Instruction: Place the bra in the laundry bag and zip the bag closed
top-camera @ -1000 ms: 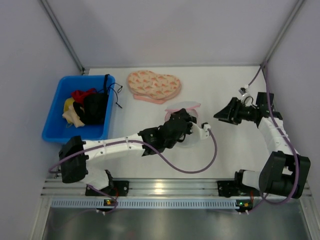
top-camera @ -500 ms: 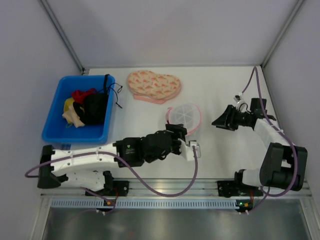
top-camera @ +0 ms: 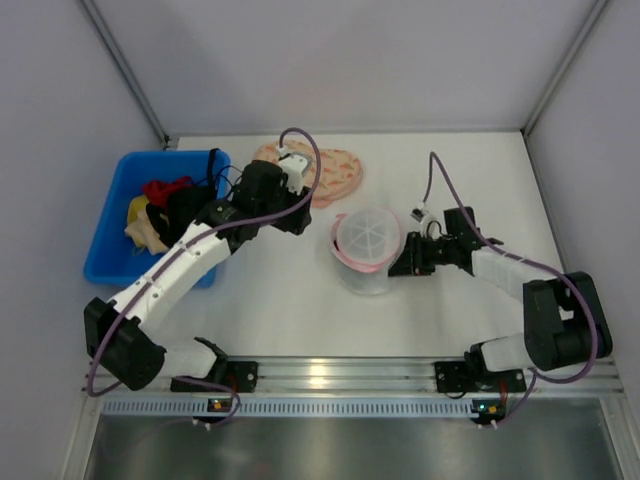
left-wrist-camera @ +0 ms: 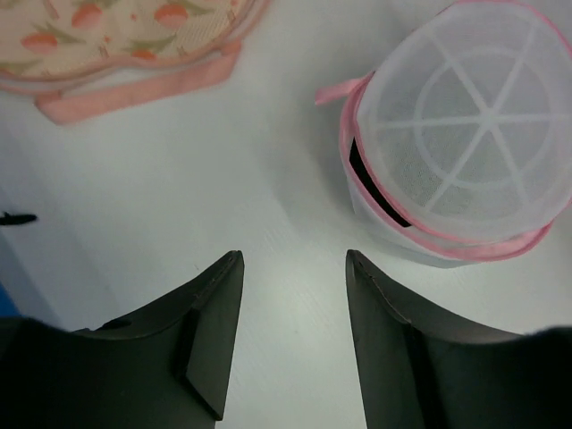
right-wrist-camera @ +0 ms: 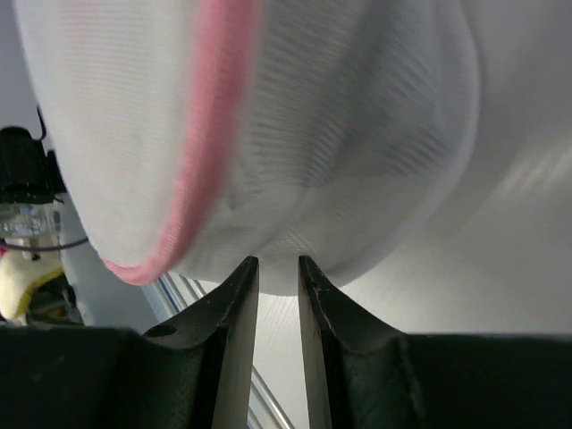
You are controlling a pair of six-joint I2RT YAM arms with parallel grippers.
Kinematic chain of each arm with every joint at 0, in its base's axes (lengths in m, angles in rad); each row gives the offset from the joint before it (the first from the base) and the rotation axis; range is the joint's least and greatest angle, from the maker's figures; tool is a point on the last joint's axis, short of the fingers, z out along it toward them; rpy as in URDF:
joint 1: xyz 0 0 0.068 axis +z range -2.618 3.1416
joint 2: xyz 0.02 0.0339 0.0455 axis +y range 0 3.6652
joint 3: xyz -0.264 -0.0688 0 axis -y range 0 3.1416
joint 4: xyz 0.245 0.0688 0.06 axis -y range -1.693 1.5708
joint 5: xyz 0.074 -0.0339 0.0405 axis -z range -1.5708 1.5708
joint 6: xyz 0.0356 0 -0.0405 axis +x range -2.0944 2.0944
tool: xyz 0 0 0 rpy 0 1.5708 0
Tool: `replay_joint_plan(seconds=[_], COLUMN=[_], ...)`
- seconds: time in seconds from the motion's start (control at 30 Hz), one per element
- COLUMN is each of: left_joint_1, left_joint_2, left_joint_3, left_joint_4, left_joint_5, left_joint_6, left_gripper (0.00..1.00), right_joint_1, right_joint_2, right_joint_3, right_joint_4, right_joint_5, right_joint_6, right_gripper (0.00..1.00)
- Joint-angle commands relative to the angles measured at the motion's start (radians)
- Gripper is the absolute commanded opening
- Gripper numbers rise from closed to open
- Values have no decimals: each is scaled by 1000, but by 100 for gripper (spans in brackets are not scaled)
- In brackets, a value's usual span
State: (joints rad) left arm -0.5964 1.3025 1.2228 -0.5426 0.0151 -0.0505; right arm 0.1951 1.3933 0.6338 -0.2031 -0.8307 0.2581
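The laundry bag (top-camera: 368,235) is a round white mesh pouch with a pink zip rim, standing mid-table. A dark slit shows under the rim of the laundry bag (left-wrist-camera: 465,134) on its left side. The bra (top-camera: 185,225) is the peach-pink patterned piece lying at the back of the table, partly hidden by my left arm. My left gripper (top-camera: 300,222) hangs open over bare table (left-wrist-camera: 294,255), between the bin and the bag, holding nothing. My right gripper (top-camera: 393,268) is at the bag's right side. Its jaws (right-wrist-camera: 278,260) stand narrowly apart, with their tips at the bag's (right-wrist-camera: 340,134) lower mesh edge.
The peach-pink patterned heart-shaped bra (top-camera: 318,172) lies at the back, just beyond my left gripper, and fills the top left of the left wrist view (left-wrist-camera: 116,36). The bin holds black, red and yellow cloth (top-camera: 150,205). Grey walls close in the table on three sides.
My left gripper let go at the bag and swung back-left toward the bin and bra. My right arm moved left to the bag, and its jaws narrowed.
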Motion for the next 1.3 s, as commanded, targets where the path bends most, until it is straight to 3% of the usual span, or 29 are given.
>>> replay_joint_plan(seconds=[0.0, 0.07, 0.2, 0.33, 0.43, 0.57, 0.63, 0.77, 0.83, 0.87, 0.9, 0.97, 1.0, 1.13, 1.27], left_joint_1=[84, 136, 193, 202, 202, 204, 204, 204, 205, 205, 205, 205, 205, 221, 253], left_joint_2=[23, 64, 122, 161, 187, 211, 218, 251, 277, 290, 317, 355, 377, 458, 512], left_joint_3=[-12, -28, -40, -54, -74, -108, -118, -108, -105, -103, -92, -63, -24, 75, 155], left_joint_4=[-48, -49, -49, -49, -49, 9, 49, 133, 187, 199, 222, 225, 225, 225, 225], left_joint_5=[192, 249, 377, 419, 445, 532, 563, 678, 733, 749, 758, 764, 761, 749, 766], left_joint_6=[-228, -299, -367, -400, -417, -460, -477, -470, -472, -480, -492, -496, -489, -448, -418], left_gripper=[55, 54, 52, 51, 52, 55, 56, 60, 59, 58, 55, 47, 40, 29, 28], right_joint_1=[151, 240, 424, 471, 477, 475, 458, 367, 294, 273, 253, 235, 204, 135, 17], right_joint_2=[-92, -114, -99, -100, -146, -255, -325, -431, -503, -525, -569, -603, -614, -548, -450], right_joint_3=[-3, 4, 72, 131, 216, 320, 342, 372, 343, 305, 291, 245, 239, 253, 263], right_joint_4=[192, 289, 310, 286, 92, -184, -254, -286, -209, -185, -173, -147, -156, -275, -369], right_joint_5=[20, 54, 76, -7, -96, -90, -33, 169, 310, 388, 565, 660, 656, 553, 299], right_joint_6=[16, 32, 43, 44, -74, -328, -350, -422, -412, -370, -350, -330, -339, -356, -369], right_gripper=[25, 25, 28, 32, 33, 39, 41, 73, 82, 99, 99, 99, 99, 99, 99])
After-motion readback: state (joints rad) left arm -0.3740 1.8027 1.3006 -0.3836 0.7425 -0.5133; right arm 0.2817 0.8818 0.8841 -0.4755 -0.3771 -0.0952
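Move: The laundry bag stands some 14 cm to the left hand's right, about 2 cm back and 15 cm below it. The peach-patterned pouch lies straight ahead of that hand, about 18 cm out and 22 cm down; the black strap lies 14 cm ahead and 17 cm to its left, equally low. From the right hand, whose fingers are nearly shut at the bag's side, the bag's middle is about 8 cm left, 5 cm ahead and roughly level. The left fingertips reach the laundry bag's pink rim at its far-left edge and narrow astride it, after sinking about 10 cm, easing back, then swinging right and forward while the wrist turns them to point right. The right hand first sweeps some 12 cm left and back past the bag's near side, rising, then swings up, right and forward clear of the bag, opens wide and starts down again. ##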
